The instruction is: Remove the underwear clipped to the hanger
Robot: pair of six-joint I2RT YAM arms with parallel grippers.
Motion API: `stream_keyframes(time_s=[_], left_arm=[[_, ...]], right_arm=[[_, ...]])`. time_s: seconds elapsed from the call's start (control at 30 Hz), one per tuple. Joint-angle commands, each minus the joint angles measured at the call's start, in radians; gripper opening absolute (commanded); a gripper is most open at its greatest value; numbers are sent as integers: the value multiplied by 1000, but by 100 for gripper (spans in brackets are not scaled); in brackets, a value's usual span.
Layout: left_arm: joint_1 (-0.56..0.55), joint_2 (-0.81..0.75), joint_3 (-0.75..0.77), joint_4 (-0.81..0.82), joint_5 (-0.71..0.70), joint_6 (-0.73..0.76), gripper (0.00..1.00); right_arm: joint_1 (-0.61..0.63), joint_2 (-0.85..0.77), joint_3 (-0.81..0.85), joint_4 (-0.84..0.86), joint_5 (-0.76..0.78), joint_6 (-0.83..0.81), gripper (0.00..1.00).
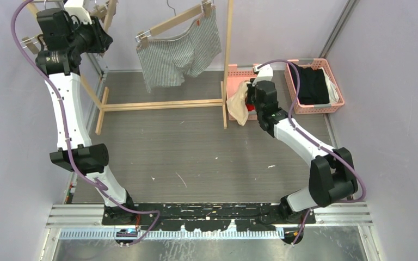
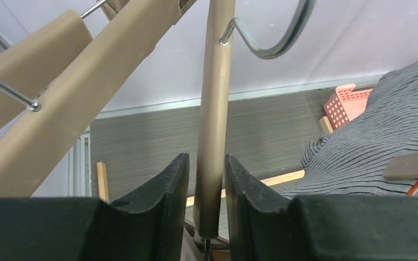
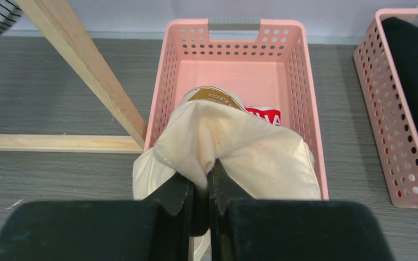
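The grey-and-white pinstriped underwear (image 1: pixel 179 54) hangs clipped to a wooden hanger (image 1: pixel 171 24) on the rack. It shows at the right of the left wrist view (image 2: pixel 381 136). My left gripper (image 1: pixel 102 39) is high at the rack's left end. Its jaws (image 2: pixel 207 179) are open, straddling a brown rod (image 2: pixel 215 109) with a gap on each side. My right gripper (image 3: pixel 202 179) is shut on the beige underwear (image 3: pixel 239 147), which hangs in the air above a pink basket (image 3: pixel 234 24). A red piece (image 3: pixel 264 115) lies inside that basket.
Empty wooden hangers (image 2: pixel 87 81) and a metal hook (image 2: pixel 272 43) crowd the left gripper. The rack's upright (image 1: pixel 228 54) and base bar (image 1: pixel 163 104) stand beside the pink basket (image 1: pixel 234 73). A second basket (image 1: pixel 334 106) at the right holds black clothing (image 1: pixel 311 84).
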State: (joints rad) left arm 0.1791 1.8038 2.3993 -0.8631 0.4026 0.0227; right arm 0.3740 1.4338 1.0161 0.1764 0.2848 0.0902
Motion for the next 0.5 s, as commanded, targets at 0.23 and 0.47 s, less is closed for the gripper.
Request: stream_keyframes(time_s=[0.23,0.47], left_arm=[[7,-124,-11,64,-27,7,48],[7,-158,-41,43,-65,25,52]], right_arm=[[-38,65,176,38,-44,15,1],[-71,77,306,-2,-56,0,1]])
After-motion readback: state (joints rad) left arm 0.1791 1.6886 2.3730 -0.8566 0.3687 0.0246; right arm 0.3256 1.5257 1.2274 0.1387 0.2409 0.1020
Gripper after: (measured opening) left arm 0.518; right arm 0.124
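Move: The near half of the pink basket lies under the beige underwear held in the right hand; the basket's middle is about 8 cm ahead, 3 right and 20 below that hand. The red underwear inside is some 4 cm nearer than that middle; the rack's post stands 7 cm left and 4 ahead of the hand. From the left hand the emptied hanger's middle is 10 cm ahead, and the striped underwear's hanger 18 right and 6 ahead, both about level. Dipping about 2 cm and then swinging up some 7 cm while reaching roughly 4 cm forward, the right hand carries the beige underwear farther over the pink basket in one scoop, fingers still shut on the cloth. Meanwhile the left hand backs off and rises about 4 cm each way, its fingers opening wider on either side of the emptied hanger's near end. ##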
